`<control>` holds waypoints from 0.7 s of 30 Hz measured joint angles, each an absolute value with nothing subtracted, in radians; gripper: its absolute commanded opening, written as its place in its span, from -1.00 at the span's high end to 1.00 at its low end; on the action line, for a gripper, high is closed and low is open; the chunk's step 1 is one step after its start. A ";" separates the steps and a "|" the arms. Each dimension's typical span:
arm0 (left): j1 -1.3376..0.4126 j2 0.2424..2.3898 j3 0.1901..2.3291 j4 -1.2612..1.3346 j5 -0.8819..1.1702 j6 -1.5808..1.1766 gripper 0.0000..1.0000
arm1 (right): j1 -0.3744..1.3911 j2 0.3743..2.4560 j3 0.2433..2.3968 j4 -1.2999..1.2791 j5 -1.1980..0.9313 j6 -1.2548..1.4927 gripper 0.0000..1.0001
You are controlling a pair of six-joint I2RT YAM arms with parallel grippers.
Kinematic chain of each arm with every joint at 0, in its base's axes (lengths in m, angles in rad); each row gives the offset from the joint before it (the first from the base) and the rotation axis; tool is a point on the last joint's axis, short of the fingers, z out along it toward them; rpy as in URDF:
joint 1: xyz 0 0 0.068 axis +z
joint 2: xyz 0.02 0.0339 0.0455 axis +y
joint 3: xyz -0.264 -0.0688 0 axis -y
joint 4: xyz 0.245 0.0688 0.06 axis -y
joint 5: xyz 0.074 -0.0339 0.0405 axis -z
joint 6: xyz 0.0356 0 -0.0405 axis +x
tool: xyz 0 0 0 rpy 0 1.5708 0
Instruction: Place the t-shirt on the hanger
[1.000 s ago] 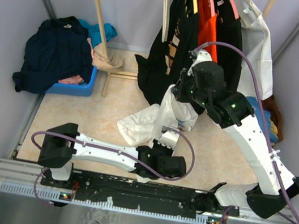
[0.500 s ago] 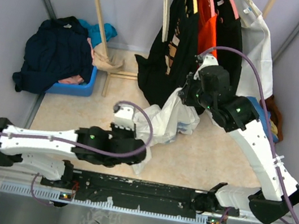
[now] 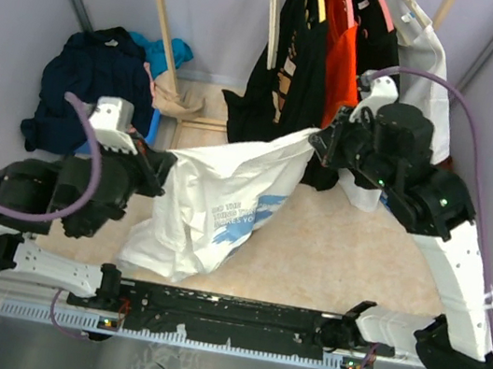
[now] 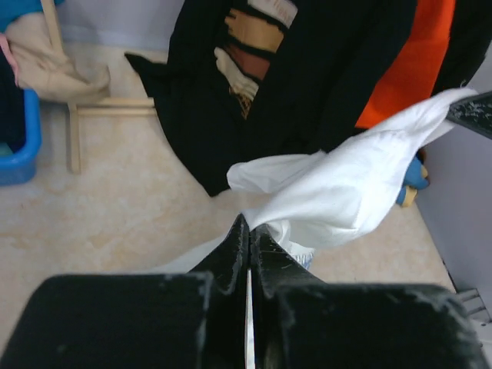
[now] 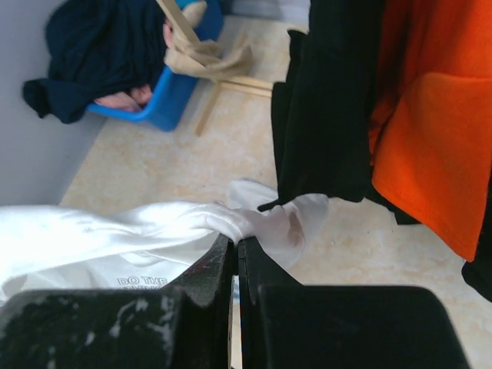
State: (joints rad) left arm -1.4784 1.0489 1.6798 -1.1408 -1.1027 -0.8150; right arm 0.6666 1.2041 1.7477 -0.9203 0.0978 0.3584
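Note:
The white t-shirt [image 3: 214, 208] with blue print hangs stretched in the air between my two grippers. My left gripper [image 3: 158, 170] is shut on its left top edge; in the left wrist view the left gripper [image 4: 247, 227] pinches white cloth [image 4: 346, 184]. My right gripper [image 3: 318, 143] is shut on the other top corner, close to the hanging black clothes; in the right wrist view the right gripper [image 5: 234, 243] pinches the bunched cloth [image 5: 115, 231]. I can pick out a pale hanger on the back rail in the top view.
A rail at the back holds black garments [image 3: 289, 69], an orange one [image 3: 340, 49] and a plain white one [image 3: 426, 73]. A blue bin [image 3: 126, 141] piled with dark navy clothes [image 3: 92, 88] stands back left. Wooden rack legs [image 3: 164, 29] stand beside it. Grey walls close both sides.
My left arm has swung from low centre up to the left, pulling the t-shirt off the floor and spreading it. My right gripper has risen to the right with its corner.

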 measured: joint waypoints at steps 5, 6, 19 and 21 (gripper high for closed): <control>-1.478 0.992 1.719 -0.958 -1.124 -0.546 1.00 | 0.666 1.154 1.836 -0.919 0.047 0.347 1.00; -1.478 0.984 1.728 -0.911 -1.124 -0.485 1.00 | 0.666 1.145 1.855 -0.916 0.035 0.343 1.00; -1.478 1.024 1.931 -0.685 -1.078 -0.155 1.00 | 0.666 1.060 1.954 -0.801 -0.137 0.368 1.00; -1.478 1.032 1.914 -0.693 -1.086 -0.162 1.00 | 0.666 1.052 1.935 -0.783 -0.137 0.377 1.00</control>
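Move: Both raised hands already grip the white t-shirt's edge. Its hanging body is centred some 12 cm right of the left hand, 4 cm ahead and 17 cm lower; from the right hand that is about 19 cm left, 6 cm back and 16 cm lower. The printed black shirt hangs roughly 20 cm ahead of the right hand, 8 cm left; the orange shirt 20 cm ahead, 3 cm right, both slightly lower. The empty hangers are about 20 cm ahead, 14 cm left, 13 cm higher. Upward together, both arms hoist the t-shirt some 14 cm, easing off at the top. The right hand also draws back about 8 cm, away from the hanging shirts, rolling left side up and swinging a little counter-clockwise; the left drifts slightly left. Both tip their fingers upward nearly 20 degrees and stay shut on the cloth, spreading the edge between them. ##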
